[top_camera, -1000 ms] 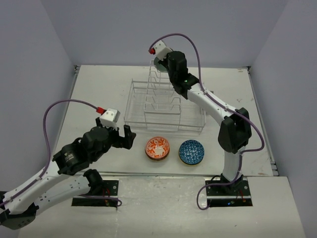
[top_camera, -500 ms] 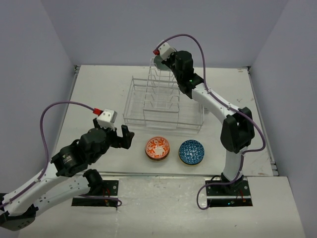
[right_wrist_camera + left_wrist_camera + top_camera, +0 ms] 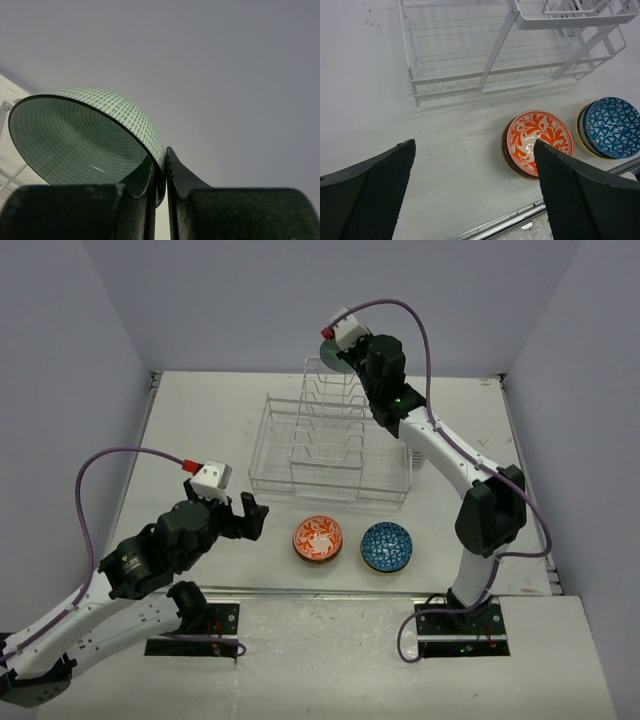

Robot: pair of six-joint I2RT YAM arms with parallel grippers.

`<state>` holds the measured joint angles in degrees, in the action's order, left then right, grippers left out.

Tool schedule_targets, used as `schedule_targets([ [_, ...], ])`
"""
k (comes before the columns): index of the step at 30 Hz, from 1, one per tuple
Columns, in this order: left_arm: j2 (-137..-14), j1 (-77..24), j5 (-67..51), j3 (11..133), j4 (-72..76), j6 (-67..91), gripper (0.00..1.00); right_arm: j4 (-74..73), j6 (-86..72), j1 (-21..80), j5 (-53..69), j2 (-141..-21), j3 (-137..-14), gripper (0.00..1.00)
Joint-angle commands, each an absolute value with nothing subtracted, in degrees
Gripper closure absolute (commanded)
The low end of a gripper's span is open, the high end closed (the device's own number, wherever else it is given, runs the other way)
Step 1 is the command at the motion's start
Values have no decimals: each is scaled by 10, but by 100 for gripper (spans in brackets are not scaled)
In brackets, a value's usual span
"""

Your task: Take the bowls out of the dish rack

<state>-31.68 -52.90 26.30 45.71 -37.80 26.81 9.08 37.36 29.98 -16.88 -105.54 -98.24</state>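
The white wire dish rack stands mid-table, and its near corner fills the top of the left wrist view. My right gripper hangs above the rack's far end, shut on the rim of a pale green bowl that is tilted on edge; its fingers pinch the wall. In the top view this green bowl is partly hidden by the wrist. An orange-red bowl and a blue mosaic bowl sit upright in front of the rack. My left gripper hovers open, left of the orange bowl, holding nothing.
A metal strip marks the table's near edge just below the two bowls. Grey walls close in the table at the back and sides. The right arm's elbow stands right of the blue bowl.
My right gripper has carried the green bowl up and to the right, off the top of the rack. The left arm has drawn back slightly towards the near left, still open.
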Motion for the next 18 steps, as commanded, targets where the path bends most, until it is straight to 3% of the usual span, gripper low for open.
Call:
schedule_targets([
  [1, -313, -531, 283, 453, -353, 265, 0, 142, 343, 299, -186, -1012, -1001, 100],
  [8, -303, -530, 306, 447, -349, 269, 0, 26, 206, 298, -187, -937, -1063, 100],
  [13, -296, -531, 317, 445, -350, 274, 0, -140, 117, 298, -188, -886, -1106, 100],
  [16, -279, -530, 339, 442, -352, 285, 0, -251, 22, 297, -182, -829, -1075, 100],
  [18, -262, -530, 361, 438, -353, 293, 0, -259, -46, 298, -126, -775, -966, 100],
])
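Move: The right hand, up by the rack's far end, grips the last green bowl. The blue-topped stack, its likely destination, lies about 36 cm back, 6 cm to the right and 31 cm below; the orange-topped stack is level with it and some 15 cm to its left. The cutlery holder is about 10 cm back, 17 cm right and 28 cm below that hand. The blue-topped stack lies roughly 32 cm to the left hand's right, level with it and 17 cm lower. Still pinching the green bowl by its rim, the right hand pauses briefly, then draws the bowl back from the rack's far end, gathering speed: about 12 cm back, 10 cm up and 5 cm right. On the way it rolls some 25 degrees, left side rising, fingers staying shut. The open, empty left hand edges nearly 2 cm left, away from the stacks. ##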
